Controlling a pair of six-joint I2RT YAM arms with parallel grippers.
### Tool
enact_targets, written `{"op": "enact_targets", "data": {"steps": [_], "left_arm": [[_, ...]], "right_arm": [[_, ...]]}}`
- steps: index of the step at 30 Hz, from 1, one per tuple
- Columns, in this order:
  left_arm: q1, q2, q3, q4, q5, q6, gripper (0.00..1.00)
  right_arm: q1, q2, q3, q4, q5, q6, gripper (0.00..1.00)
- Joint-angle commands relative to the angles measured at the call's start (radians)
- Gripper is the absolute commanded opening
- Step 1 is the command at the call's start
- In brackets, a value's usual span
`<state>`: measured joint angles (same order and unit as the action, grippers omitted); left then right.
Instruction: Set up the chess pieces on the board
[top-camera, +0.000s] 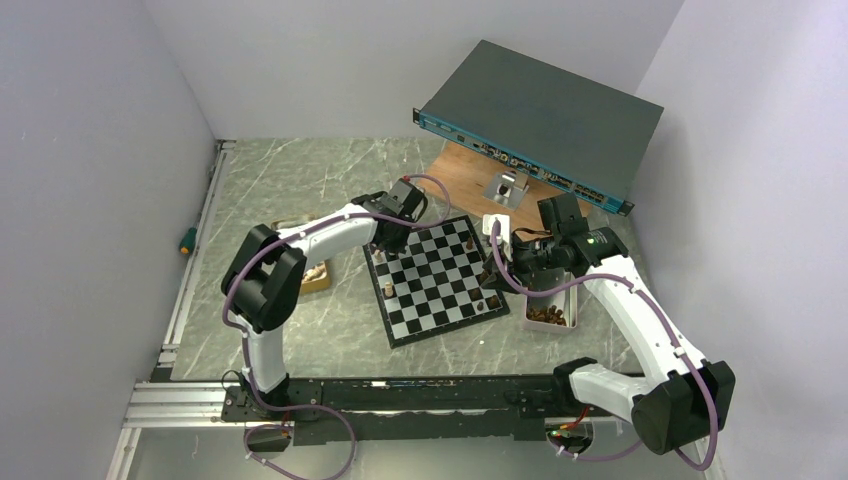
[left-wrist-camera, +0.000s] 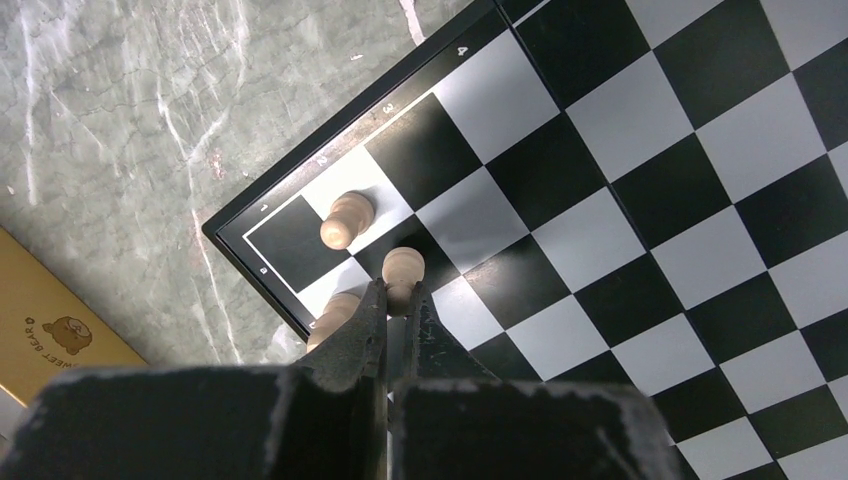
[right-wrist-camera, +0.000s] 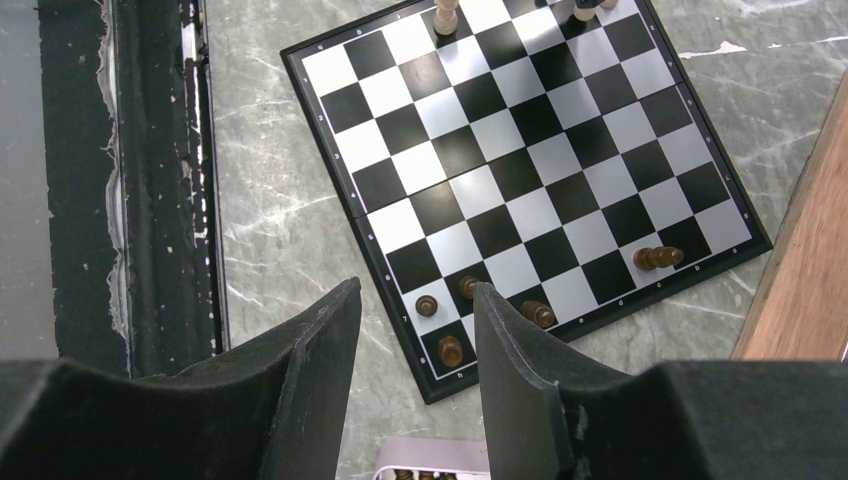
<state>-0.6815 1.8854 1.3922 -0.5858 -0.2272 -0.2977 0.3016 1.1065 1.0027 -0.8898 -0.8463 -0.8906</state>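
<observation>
The board (top-camera: 440, 300) lies tilted between the two arms, its black and silvery-white checks also in the left wrist view (left-wrist-camera: 640, 200) and the right wrist view (right-wrist-camera: 520, 170). My left gripper (left-wrist-camera: 398, 292) is shut on a light tan pawn (left-wrist-camera: 403, 268) over the board's corner. A second tan piece (left-wrist-camera: 345, 218) stands close by, and a third (left-wrist-camera: 335, 310) is half hidden behind my finger. My right gripper (right-wrist-camera: 415, 290) hangs open and empty above the opposite corner. There several dark brown pieces (right-wrist-camera: 451, 350) stand.
A pale tray (top-camera: 548, 315) of dark pieces sits right of the board. A yellow wooden box (top-camera: 318, 275) lies at its left. Behind are a brown plank (top-camera: 465, 175) and a dark rack unit (top-camera: 540, 120). A screwdriver (top-camera: 186, 240) rests by the left rail.
</observation>
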Motion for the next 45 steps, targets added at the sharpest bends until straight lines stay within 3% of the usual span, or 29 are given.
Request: {"op": "enact_targets", "data": {"steps": [1,27,45], "left_arm": [[-0.004,0.006,0.040,-0.016,-0.020,0.023,0.02],[0.005,0.033,0.051,-0.032,-0.001,0.035,0.08],[0.013,0.039,0.066,-0.052,0.006,0.028,0.26]], "right_arm": [[-0.004,0.000,-0.002,0.011,-0.016,-0.020,0.48],[-0.004,-0.004,-0.001,0.008,-0.017,-0.022,0.48],[-0.004,-0.005,-0.001,0.006,-0.020,-0.024,0.48]]}}
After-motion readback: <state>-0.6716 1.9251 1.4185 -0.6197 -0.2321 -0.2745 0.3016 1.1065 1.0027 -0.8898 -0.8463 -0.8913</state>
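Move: My left hand already pinches a pale pawn by its upper part, just over the dark square diagonally in from the board's far left corner. That square's top is roughly 2 cm straight below my fingers. One pale piece stands about 2 cm ahead and 1 cm left, another 1 cm back and 2 cm left, and a taller one some 8 cm straight back. From my right hand the pawn is about 15 cm ahead, 18 cm left and 15 cm lower. With my left hand I settle the pawn onto its dark square, sinking only about 1 cm and easing half a centimetre left, the wrist hardly tilting. Then, almost on the spot, I spread my fingers gradually from nearly shut to about a quarter open, letting go of the pawn while the tips stay low around it, close beside the pale piece on the left. ##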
